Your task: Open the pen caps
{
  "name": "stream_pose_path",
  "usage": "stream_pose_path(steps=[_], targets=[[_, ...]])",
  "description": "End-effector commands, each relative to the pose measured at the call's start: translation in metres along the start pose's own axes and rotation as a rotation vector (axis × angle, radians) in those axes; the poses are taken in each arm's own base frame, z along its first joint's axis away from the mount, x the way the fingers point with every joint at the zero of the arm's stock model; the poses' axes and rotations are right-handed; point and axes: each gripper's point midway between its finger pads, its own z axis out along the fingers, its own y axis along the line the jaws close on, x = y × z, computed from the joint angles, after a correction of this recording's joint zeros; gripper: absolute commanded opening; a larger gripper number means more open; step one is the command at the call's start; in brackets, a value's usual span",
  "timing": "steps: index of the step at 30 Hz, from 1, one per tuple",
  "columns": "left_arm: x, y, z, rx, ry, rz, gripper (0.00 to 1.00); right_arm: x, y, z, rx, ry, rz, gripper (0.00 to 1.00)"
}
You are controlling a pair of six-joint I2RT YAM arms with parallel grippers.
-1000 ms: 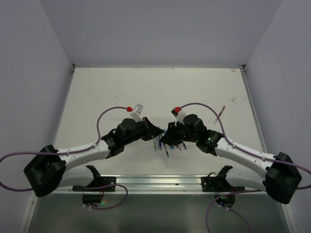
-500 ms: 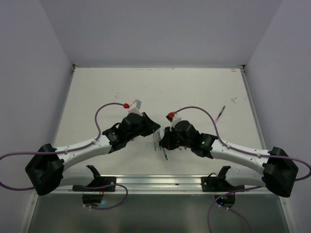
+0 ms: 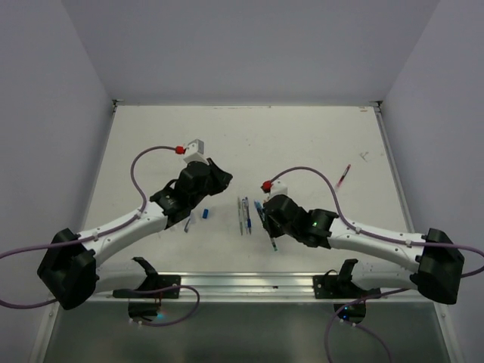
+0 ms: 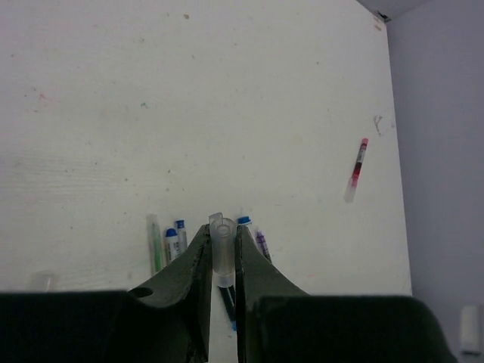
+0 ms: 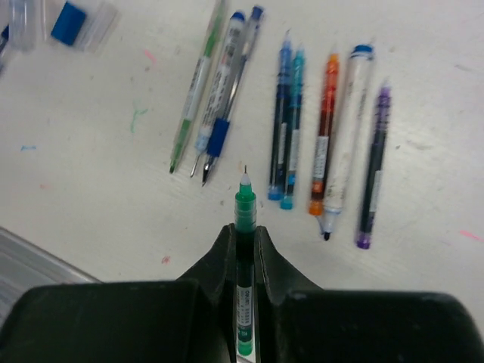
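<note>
My left gripper (image 4: 223, 231) is shut on a short clear pen cap (image 4: 223, 251), held above the table with its round end facing the camera. In the top view the left gripper (image 3: 221, 178) hangs left of the row of pens (image 3: 243, 216). My right gripper (image 5: 243, 231) is shut on a green pen (image 5: 243, 206) whose bare needle tip sticks out past the fingertips; in the top view the right gripper (image 3: 262, 214) is over the right part of the row. A loose blue pen cap (image 3: 205, 215) lies on the table, also seen as the blue pen cap (image 5: 72, 20).
Several uncapped pens lie side by side below the right gripper: two blue pens (image 5: 284, 121), an orange pen (image 5: 326, 128), a white marker (image 5: 347, 128), a purple pen (image 5: 374, 170). A red pen (image 3: 344, 176) lies alone at the far right. A metal rail (image 3: 242, 283) runs along the near edge.
The two grippers were together over the pens; now the left has drawn back to the upper left with the clear cap. The right keeps the green pen, shut tighter on it.
</note>
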Motion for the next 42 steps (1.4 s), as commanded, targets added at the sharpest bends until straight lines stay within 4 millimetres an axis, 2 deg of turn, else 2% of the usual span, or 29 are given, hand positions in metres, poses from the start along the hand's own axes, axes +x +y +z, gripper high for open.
stream_pose_path(steps=[1, 2, 3, 6, 7, 12, 15, 19, 20, 28, 30, 32, 38, 42], targets=[[0.01, 0.029, -0.018, -0.038, 0.014, 0.118, 0.0, -0.031, -0.04, -0.016, 0.15, -0.067, 0.028, 0.0], [0.013, 0.033, -0.02, -0.035, 0.025, 0.139, 0.0, -0.032, -0.044, -0.017, 0.138, -0.053, 0.047, 0.0], [0.022, 0.045, -0.023, -0.057, 0.049, 0.157, 0.0, -0.036, -0.064, -0.015, 0.176, -0.049, 0.078, 0.0], [0.031, 0.047, -0.031, -0.011, 0.084, 0.205, 0.0, -0.036, -0.09, -0.01, 0.224, -0.023, 0.092, 0.0], [0.033, 0.045, -0.033, 0.011, 0.094, 0.213, 0.0, -0.038, -0.104, -0.009, 0.268, -0.024, 0.112, 0.0], [0.061, 0.04, -0.031, 0.09, 0.217, 0.278, 0.0, -0.032, -0.132, 0.006, 0.354, 0.033, 0.145, 0.0], [0.074, 0.049, -0.024, 0.072, 0.273, 0.307, 0.0, -0.027, -0.14, 0.018, 0.374, 0.055, 0.16, 0.0], [0.09, 0.065, -0.018, 0.03, 0.326, 0.324, 0.0, -0.02, -0.143, 0.033, 0.381, 0.078, 0.157, 0.0], [0.087, 0.06, -0.015, 0.048, 0.306, 0.324, 0.0, -0.016, -0.14, 0.037, 0.362, 0.092, 0.16, 0.0], [0.09, 0.077, -0.01, -0.015, 0.311, 0.354, 0.0, -0.018, -0.128, 0.052, 0.291, 0.087, 0.172, 0.0], [0.092, 0.08, -0.008, -0.027, 0.32, 0.362, 0.0, -0.015, -0.125, 0.055, 0.274, 0.1, 0.178, 0.07], [0.1, 0.093, -0.01, -0.073, 0.356, 0.368, 0.0, -0.017, -0.122, 0.058, 0.26, 0.097, 0.185, 0.16], [0.11, 0.11, -0.008, -0.129, 0.384, 0.368, 0.0, -0.014, -0.122, 0.061, 0.257, 0.108, 0.185, 0.26], [0.113, 0.117, -0.005, -0.159, 0.393, 0.374, 0.0, -0.014, -0.122, 0.061, 0.258, 0.104, 0.186, 0.29]])
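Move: My right hand grips the green pen; its place in the row is bare table about 7 cm ahead, 8 cm right and 7 cm below. The purple pen lies some 3 cm left of that spot and 1 cm farther out, the white marker 5 cm left and 2 cm farther. My left hand holds a clear cap; its spot is about 7 cm back, 3 cm left and 15 cm down. From that hand the blue cap lies some 4 cm back and 7 cm left, another clear cap 3 cm back and 4 cm left. I carry the green pen right and forward past the purple pen's near side, swing some 11 cm right, then sink about 6 cm while easing nearly 3 cm back left, and open my right fingers to lay the pen down. Meanwhile my left hand, still gripping the clear cap, drops about 14 cm and draws back 7 cm towards the loose caps, fingers tipping steeper down. ##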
